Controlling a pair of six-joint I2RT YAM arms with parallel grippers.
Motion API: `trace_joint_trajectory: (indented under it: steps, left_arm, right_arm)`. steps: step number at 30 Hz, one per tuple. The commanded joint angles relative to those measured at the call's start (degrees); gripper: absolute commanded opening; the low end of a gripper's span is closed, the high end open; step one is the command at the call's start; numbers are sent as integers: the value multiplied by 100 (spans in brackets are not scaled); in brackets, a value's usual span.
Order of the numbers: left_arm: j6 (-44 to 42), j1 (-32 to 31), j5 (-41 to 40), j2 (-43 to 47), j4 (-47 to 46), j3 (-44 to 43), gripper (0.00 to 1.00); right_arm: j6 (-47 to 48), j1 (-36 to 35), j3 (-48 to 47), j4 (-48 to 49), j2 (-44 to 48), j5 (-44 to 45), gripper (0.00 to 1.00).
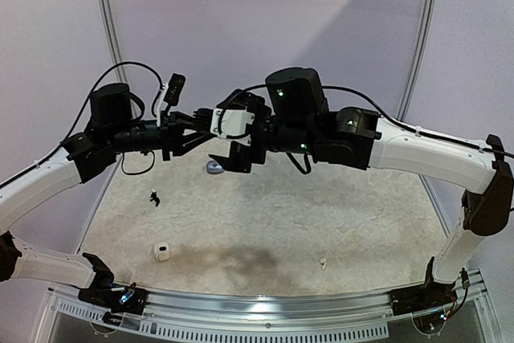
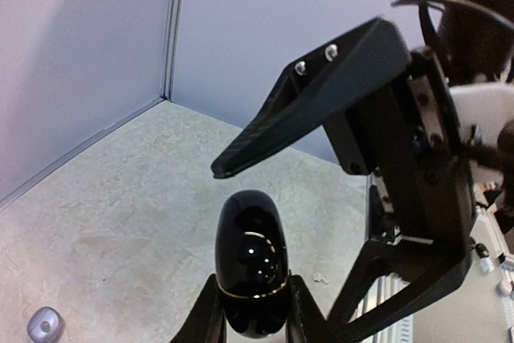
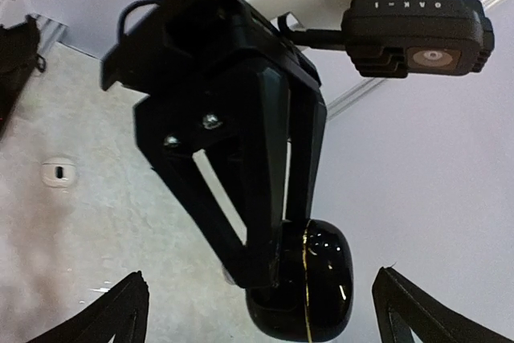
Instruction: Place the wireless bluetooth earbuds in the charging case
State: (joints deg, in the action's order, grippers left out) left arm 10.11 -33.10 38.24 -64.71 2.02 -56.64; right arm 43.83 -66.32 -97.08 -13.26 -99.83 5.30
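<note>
The charging case (image 2: 253,263), glossy black with a thin gold seam and its lid down, is held in the air between the fingers of my left gripper (image 2: 255,283), which is shut on its lower half. In the right wrist view the same case (image 3: 321,295) hangs at the tips of the left fingers. My right gripper (image 3: 259,275) faces it with its jaws spread wide on either side, touching nothing. Two earbuds lie on the table: a black one (image 1: 154,197) at the left and a tiny white one (image 1: 323,263) near the front.
A small white case (image 1: 162,251) stands at the front left of the beige mat (image 1: 265,214). A silvery-grey rounded piece (image 1: 214,168) lies under the meeting grippers. Grey walls close the back and sides. A metal rail (image 1: 265,307) runs along the near edge.
</note>
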Motion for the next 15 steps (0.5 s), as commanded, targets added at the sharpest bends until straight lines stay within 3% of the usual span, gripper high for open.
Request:
trace_joint_trajectory:
  steps: [1, 6, 11, 15]
  left_arm:
    - [-1259, -47, 92, 300, 236, 173, 0]
    - [-2337, -187, 444, 414, 536, 233, 0]
    - [-2696, -231, 603, 406, 584, 206, 0]
    - [-2777, -254, 705, 449, 595, 221, 0]
  right_arm:
    - [-1087, 211, -380, -1270, 460, -1458, 99]
    - [-2250, 669, -273, -1377, 610, -2560, 95]
    - [-2686, 794, -374, -1314, 417, -3007, 60]
    - [-2782, 809, -505, -1285, 230, -3164, 53]
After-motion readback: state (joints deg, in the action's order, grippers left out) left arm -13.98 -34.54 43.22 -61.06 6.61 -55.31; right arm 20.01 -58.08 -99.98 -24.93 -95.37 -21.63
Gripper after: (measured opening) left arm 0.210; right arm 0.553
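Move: Between the left fingertips, the black charging case is already held, its middle some 2 cm right and 1 cm ahead of the left hand. From the right hand, whose fingers stand wide open around it, the case is about 2 cm ahead and 2 cm left, level. The table things lie about 33 cm below the right hand: the blue-grey case 23 cm ahead and 10 cm left, the black earbuds 10 cm ahead and 27 cm left. Backing out from around the black case, the right hand draws back about 2 cm, then slides right 3.5 cm and rises 2 cm, its wrist rolling some 30 degrees, forward side down, to point more squarely left while the fingers narrow to about half open. Meanwhile the left hand keeps its grip, drawing the case straight back some 3.5 cm and rolling it about 20 degrees, forward side up. ##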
